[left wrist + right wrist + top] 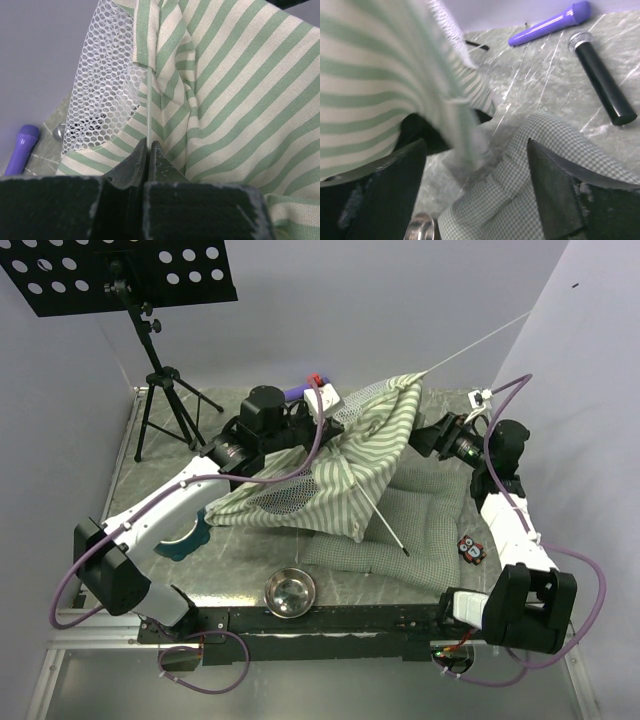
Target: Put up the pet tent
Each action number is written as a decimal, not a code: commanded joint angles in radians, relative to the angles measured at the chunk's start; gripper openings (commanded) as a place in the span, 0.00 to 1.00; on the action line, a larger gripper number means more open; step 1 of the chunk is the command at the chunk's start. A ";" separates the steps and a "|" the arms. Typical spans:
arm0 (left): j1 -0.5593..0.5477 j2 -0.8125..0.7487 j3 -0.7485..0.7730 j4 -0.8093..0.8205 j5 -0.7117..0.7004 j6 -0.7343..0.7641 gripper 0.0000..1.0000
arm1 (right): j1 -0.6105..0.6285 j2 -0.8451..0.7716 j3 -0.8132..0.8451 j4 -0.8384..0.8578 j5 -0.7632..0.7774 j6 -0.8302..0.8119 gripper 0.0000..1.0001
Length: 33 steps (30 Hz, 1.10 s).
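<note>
The pet tent (350,460) hangs half collapsed over mid-table, green-and-white stripes with white mesh (285,495). Part of it hangs above its grey-green checked cushion mat (425,520). One thin pole (480,345) juts up to the back right, and another pole end (392,532) pokes out over the mat. My left gripper (149,145) is shut on a thin white pole (149,100) where it enters the striped fabric (240,90). My right gripper (475,150) is open, with a blurred fold of tent fabric (375,85) hanging between its fingers (395,175) above the mat (530,190).
A steel bowl (290,592) sits at the near edge, with a teal bowl holder (188,536) to its left. A music stand's tripod (160,400) stands at the back left. A purple handle (550,22) and a black microphone (602,82) lie behind the tent. A small red-black item (470,550) lies beside the mat.
</note>
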 commanded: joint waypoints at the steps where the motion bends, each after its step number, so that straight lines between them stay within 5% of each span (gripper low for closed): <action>1: 0.017 -0.063 0.046 0.098 0.076 -0.076 0.01 | 0.012 0.030 0.011 0.194 0.041 0.089 0.79; 3: 0.020 -0.068 0.040 0.098 0.100 -0.086 0.01 | 0.012 0.055 0.043 0.265 0.033 0.150 0.44; 6: 0.037 -0.087 0.008 0.073 0.105 -0.080 0.01 | 0.003 0.070 0.138 0.274 0.033 0.171 0.05; 7: 0.045 -0.095 -0.008 0.064 0.107 -0.066 0.01 | -0.001 0.070 0.161 0.271 0.036 0.172 0.00; 15: 0.141 -0.187 -0.149 0.038 0.153 0.061 0.01 | -0.041 0.093 0.402 0.295 0.089 0.267 0.00; 21: 0.146 -0.146 -0.088 0.059 0.156 0.143 0.01 | -0.041 0.169 0.618 0.358 0.139 0.382 0.00; 31: 0.114 0.072 0.072 0.315 0.265 0.002 0.01 | -0.041 0.267 0.945 0.337 0.181 0.419 0.00; 33: 0.092 0.121 0.106 0.320 0.283 0.019 0.16 | -0.041 0.267 0.972 0.314 0.165 0.384 0.00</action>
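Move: Just in front of the right hand's open fingers hangs the striped tent edge, some 3 cm ahead, 1 cm left and about level. From that hand the black microphone lies about 13 cm ahead and 10 cm left, and the grey mat 12 cm back and 4 cm left, both some 27 cm below. The left hand already holds a thin pole; its sleeve mouth is roughly 3 cm ahead, 7 cm right, at hand height. Easing about 3 cm forward, the right hand shuts its wide-open fingers on the striped tent edge, then hauls it nearly 29 cm straight up, the fingertips tilting up some 30 degrees. The left hand keeps its pinch on the pole at the sleeve, gives way about 5 cm to its left, then comes back right while rising to nearly 7 cm above its start. ##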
